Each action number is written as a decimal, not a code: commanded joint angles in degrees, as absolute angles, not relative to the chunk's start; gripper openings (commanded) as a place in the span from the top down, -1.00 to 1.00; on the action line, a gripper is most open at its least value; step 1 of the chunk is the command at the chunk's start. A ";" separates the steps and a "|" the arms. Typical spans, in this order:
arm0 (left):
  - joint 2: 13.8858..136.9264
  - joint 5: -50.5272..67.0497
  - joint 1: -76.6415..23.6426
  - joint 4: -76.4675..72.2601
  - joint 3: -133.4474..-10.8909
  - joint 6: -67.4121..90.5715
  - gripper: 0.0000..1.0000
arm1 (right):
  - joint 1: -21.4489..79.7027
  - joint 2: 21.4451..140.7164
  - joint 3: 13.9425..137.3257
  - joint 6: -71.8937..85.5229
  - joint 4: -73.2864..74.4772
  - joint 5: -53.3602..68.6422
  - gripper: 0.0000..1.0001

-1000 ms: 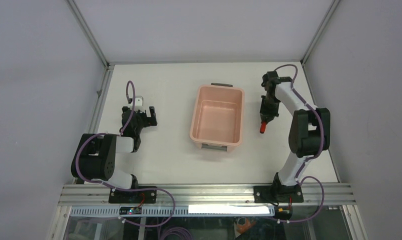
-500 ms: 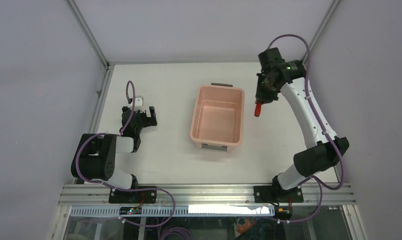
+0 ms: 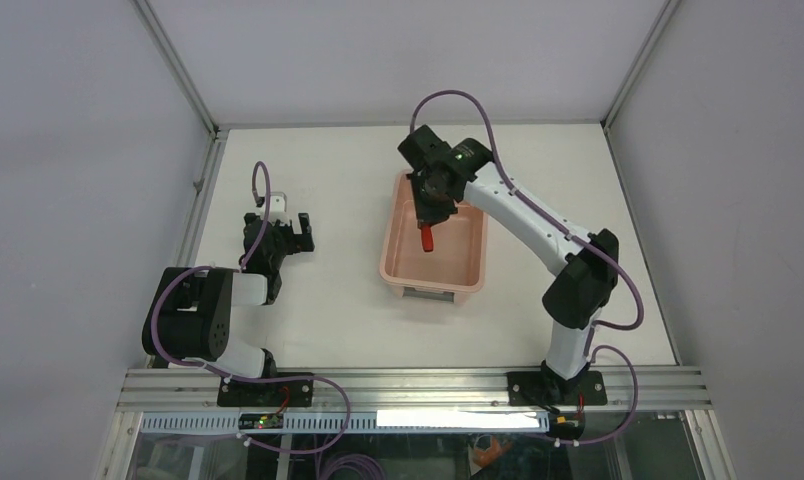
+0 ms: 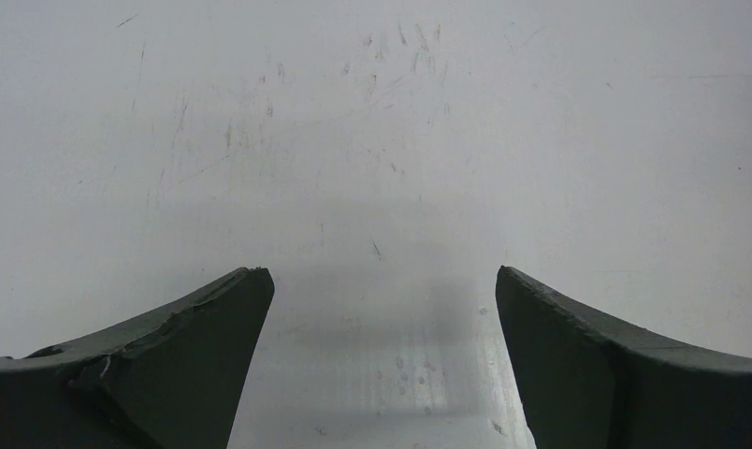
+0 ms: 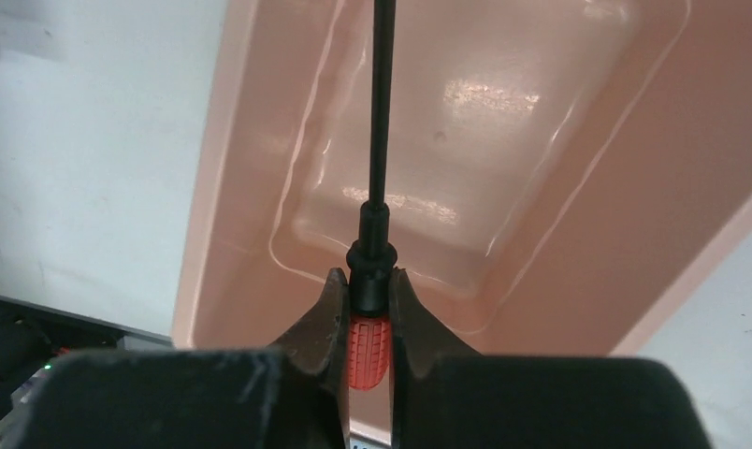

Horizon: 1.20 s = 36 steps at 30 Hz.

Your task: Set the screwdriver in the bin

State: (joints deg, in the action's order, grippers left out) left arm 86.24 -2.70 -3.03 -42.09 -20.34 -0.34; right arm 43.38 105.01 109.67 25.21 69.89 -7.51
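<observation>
The pale pink bin stands mid-table, a dark handle at each short end. My right gripper hangs over its far half, shut on the screwdriver, whose red handle shows below the fingers. In the right wrist view the fingers clamp the red ribbed handle and dark collar of the screwdriver, and its thin dark shaft points out over the bin floor. My left gripper rests low at the left of the table, open, with only bare table between its fingers.
A small white piece is part of the left gripper. Metal frame rails border the table's left and back edges, and grey walls enclose it.
The right arm has swung left from the table's right side, carrying the screwdriver from beside the bin to above its inside. The left arm has not moved.
</observation>
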 commanded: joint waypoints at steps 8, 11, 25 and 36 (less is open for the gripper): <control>86.27 -2.82 -3.52 -46.41 -21.80 0.79 -0.98 | 43.64 107.23 86.42 28.96 51.22 -7.13 1.00; 86.31 -2.82 -3.52 -46.41 -21.75 0.79 -0.98 | 43.68 108.39 84.26 29.08 49.40 -7.86 0.95; 86.31 -2.85 -3.53 -46.41 -21.78 0.81 -0.98 | 43.68 103.85 84.31 29.80 50.98 -13.32 0.11; 86.28 -2.82 -3.57 -46.41 -21.79 0.81 -0.98 | 42.77 89.31 89.32 19.60 51.23 -13.49 -0.97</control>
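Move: The screwdriver is already pinched in my right fingers over the bin. The bin's middle lies about 4 cm ahead of my right hand, 2 cm to its right and some 13 cm below. Its near handle is roughly 13 cm back and straight in line, its far handle about 20 cm ahead and 2 cm right, both some 9 cm lower. From my idle left hand the bin's middle is about 32 cm right, 3 cm back and slightly above. I lower my right hand, with the screwdriver still gripped by its handle, about 16 cm down into the bin, drawing slightly back and tipping the fingers some 10 degrees closer to straight down. Low over the floor I part the fingers to nearly half and let go, then rise about 10 cm, tilting back, and spread them wide. ##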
